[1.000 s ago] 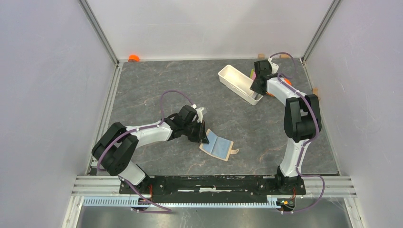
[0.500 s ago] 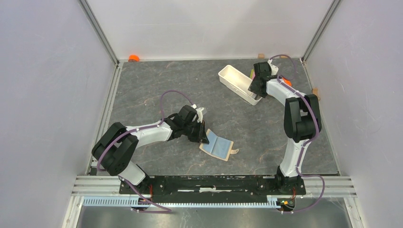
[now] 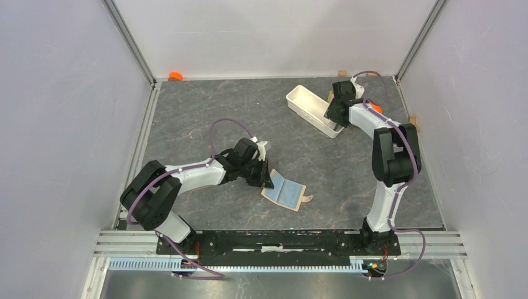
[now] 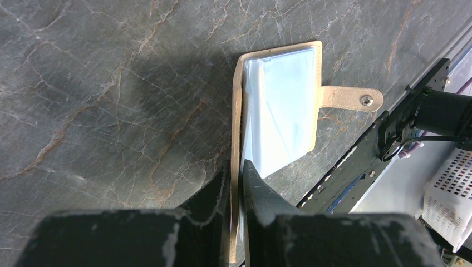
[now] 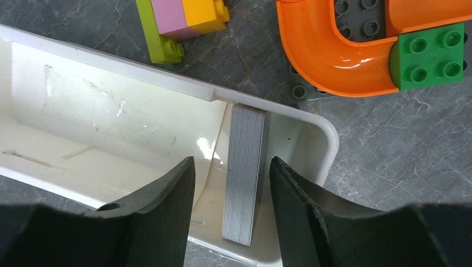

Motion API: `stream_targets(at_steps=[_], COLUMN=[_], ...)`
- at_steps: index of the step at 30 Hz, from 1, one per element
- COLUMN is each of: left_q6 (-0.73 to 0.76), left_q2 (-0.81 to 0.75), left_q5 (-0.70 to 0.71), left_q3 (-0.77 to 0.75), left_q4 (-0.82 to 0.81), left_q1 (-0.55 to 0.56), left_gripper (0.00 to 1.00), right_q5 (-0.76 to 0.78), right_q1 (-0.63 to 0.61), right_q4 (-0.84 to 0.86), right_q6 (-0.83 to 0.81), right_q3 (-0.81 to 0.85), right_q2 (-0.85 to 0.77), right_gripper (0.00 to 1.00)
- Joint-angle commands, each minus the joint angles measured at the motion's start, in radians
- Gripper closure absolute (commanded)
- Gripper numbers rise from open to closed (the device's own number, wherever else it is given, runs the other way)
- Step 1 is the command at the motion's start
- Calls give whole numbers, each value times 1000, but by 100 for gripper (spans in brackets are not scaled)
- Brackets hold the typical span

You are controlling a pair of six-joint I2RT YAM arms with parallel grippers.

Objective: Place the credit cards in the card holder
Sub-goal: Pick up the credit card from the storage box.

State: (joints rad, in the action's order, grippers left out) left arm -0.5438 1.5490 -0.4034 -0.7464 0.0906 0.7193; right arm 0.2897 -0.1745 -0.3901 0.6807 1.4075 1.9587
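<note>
The card holder (image 3: pixel 287 192) is a tan bifold wallet with pale blue lining (image 4: pixel 281 111) and a snap tab (image 4: pixel 356 100), lying open on the table. My left gripper (image 3: pixel 265 178) (image 4: pixel 236 169) is shut on its near flap, and the tan edge stands upright between the jaws. A stack of credit cards (image 5: pixel 245 172) stands on edge in the end of the white tray (image 5: pixel 167 83). My right gripper (image 3: pixel 335 118) (image 5: pixel 231 167) hangs over that end, open, one finger on either side of the stack without touching it.
The white tray (image 3: pixel 309 107) lies slanted at the back right. Beside it on the table are a pink, yellow and green brick cluster (image 5: pixel 178 22), an orange curved piece (image 5: pixel 328 61) and a green brick (image 5: pixel 428 55). An orange object (image 3: pixel 175 76) sits at the back left corner.
My right gripper has opened wider and come down a little over the tray's end. The left gripper and the wallet have not moved.
</note>
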Motion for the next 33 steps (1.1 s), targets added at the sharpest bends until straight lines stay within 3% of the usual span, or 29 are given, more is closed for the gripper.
stream_targets(at_steps=[1,17,33], left_q6=[-12,-13,-6], left_q2=[-28,-29,-32], left_q5=[-26,-32,-26], left_q3=[-2,-1,1], left_q4=[-22,-21,-17], left_q1=[-4,-4,-4], left_gripper=[84,84,84], right_q5=[-8,-14,-14], right_q1=[2,1,2], right_q4=[41,63,35], right_q6=[15,26,26], right_q3=[30,16,3], right_q2=[-40,-79,-72], right_gripper=[43,51,86])
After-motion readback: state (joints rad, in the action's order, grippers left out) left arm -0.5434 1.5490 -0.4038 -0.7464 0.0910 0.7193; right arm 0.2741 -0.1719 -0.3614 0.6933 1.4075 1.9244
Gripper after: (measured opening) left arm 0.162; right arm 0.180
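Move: The card stack stands on edge in the near-right end of the storage box, beneath my open right fingers: about 1 cm ahead, 1 cm right and 3 cm down. The box's middle is 5 cm farther out and 8 cm left of this hand, the coloured bricks 10 cm out and 1 cm left, the orange track 6 cm out and 10 cm right. From my left hand the stack is about 29 cm ahead and 26 cm right. I raise my right hand about 2 cm over the card stack, easing it barely 1 cm forward and tilting the fingers outward some 5 degrees. Then I hold it there and close the fingers from a bit over half open to nearly shut over the stack's upper edges; whether they pinch a card can't be seen. ##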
